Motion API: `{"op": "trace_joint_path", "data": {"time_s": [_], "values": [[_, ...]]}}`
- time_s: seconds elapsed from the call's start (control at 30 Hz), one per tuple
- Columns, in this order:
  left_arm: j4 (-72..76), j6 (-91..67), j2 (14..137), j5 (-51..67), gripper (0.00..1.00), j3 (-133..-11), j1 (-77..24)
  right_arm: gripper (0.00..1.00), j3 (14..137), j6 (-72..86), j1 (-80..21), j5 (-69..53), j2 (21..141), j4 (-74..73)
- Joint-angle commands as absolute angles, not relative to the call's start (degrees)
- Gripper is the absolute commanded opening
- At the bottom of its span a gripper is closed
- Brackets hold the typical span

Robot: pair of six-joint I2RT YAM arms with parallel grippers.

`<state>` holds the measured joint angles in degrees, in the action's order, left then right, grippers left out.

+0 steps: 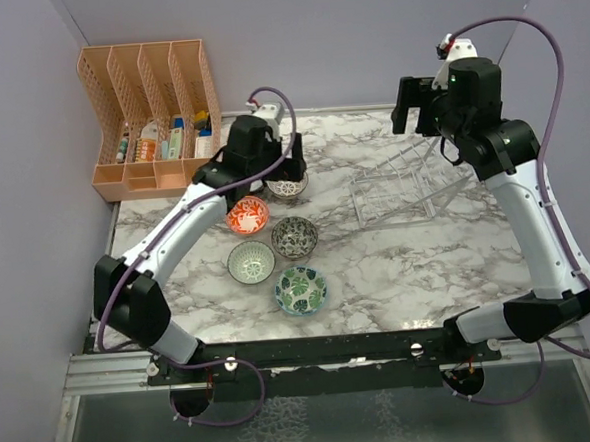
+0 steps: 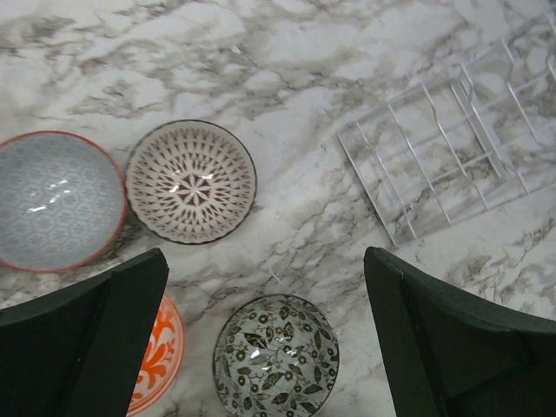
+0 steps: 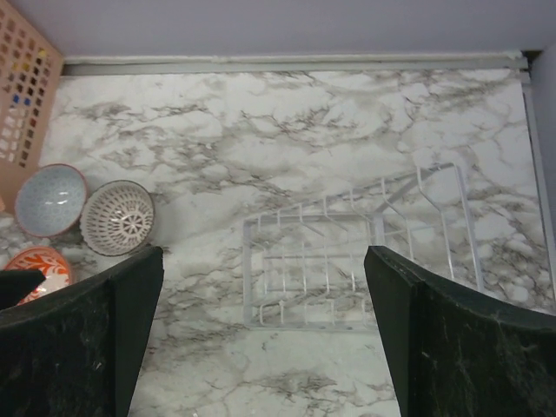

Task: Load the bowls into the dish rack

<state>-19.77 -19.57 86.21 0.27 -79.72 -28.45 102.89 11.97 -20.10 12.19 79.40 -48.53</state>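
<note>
Five bowls lie in a cluster left of centre: white lattice (image 1: 289,188), orange-red (image 1: 247,217), dark speckled (image 1: 294,237), pale green-grey (image 1: 250,262) and green-blue leaf print (image 1: 300,289). A grey bowl (image 2: 54,200) shows beside the lattice bowl (image 2: 191,181) in the left wrist view; the arm hides it from above. The clear dish rack (image 1: 398,190) stands empty at the back right. My left gripper (image 1: 293,161) hovers open over the lattice and speckled bowls (image 2: 276,356), holding nothing. My right gripper (image 1: 413,109) hangs open high above the rack (image 3: 347,261), also empty.
An orange plastic file organiser (image 1: 153,114) with small items stands at the back left corner, close to the grey bowl (image 3: 50,198). Walls close the table at the back and both sides. Purple cables loop off both wrists.
</note>
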Motion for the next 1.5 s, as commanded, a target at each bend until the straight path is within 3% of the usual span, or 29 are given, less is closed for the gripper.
{"op": "trace_joint_path", "data": {"time_s": [0.0,0.33,0.47,0.8,1.2,1.33,1.4,1.47], "values": [[-19.0,-18.4,92.3,2.7,0.99,-81.3,-31.8,1.00,99.6,13.8,-15.3,13.2,78.5,-49.9],[-16.2,-8.7,109.3,3.0,0.87,-87.6,-32.7,0.98,92.3,16.3,-9.8,11.0,76.1,-47.7],[-15.0,-6.2,115.1,2.6,0.74,-91.6,-32.7,0.95,91.9,15.9,-9.0,12.9,76.0,-48.2],[-17.1,-4.8,122.9,1.4,0.65,-96.7,-32.7,0.87,91.9,15.9,-8.0,14.2,75.2,-48.8],[-19.0,-4.7,123.8,0.1,0.35,-94.9,-32.8,0.73,92.7,15.9,-7.7,14.8,74.9,-48.8],[-19.2,-4.5,123.6,0.1,0.15,-94.5,-32.8,0.64,92.7,16.2,-7.7,15.2,74.4,-48.7],[-19.3,-4.5,123.1,0.5,0.00,-94.5,-32.9,0.60,93.1,16.7,-7.7,15.8,74.3,-48.8],[-19.8,-4.7,122.1,1.1,0.00,-95.2,-33.0,0.54,93.8,17.2,-7.7,16.2,74.4,-49.2]]}}
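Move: The brown-patterned bowl to be gripped lies about 9 cm ahead of the left hand, 3 cm to its right and some 22 cm below. From that bowl, the grey bowl stands about 11 cm left and 5 cm farther out, the orange bowl 10 cm left and 7 cm nearer, and the floral bowl 13 cm nearer, almost in line. For the right hand the same brown bowl is roughly 28 cm left, 12 cm ahead and 34 cm below. Sinking some 20 cm, the left hand swings right, then works forward, about 7 cm each way, towards the brown bowl's right rim; it turns slightly clockwise, rolls its left side up about 20 degrees, and its wide-open fingers close to pinch the rim, easing up a little at the last. The right hand draws away to the right and down, turning clockwise, its fingers partly closing on nothing. ##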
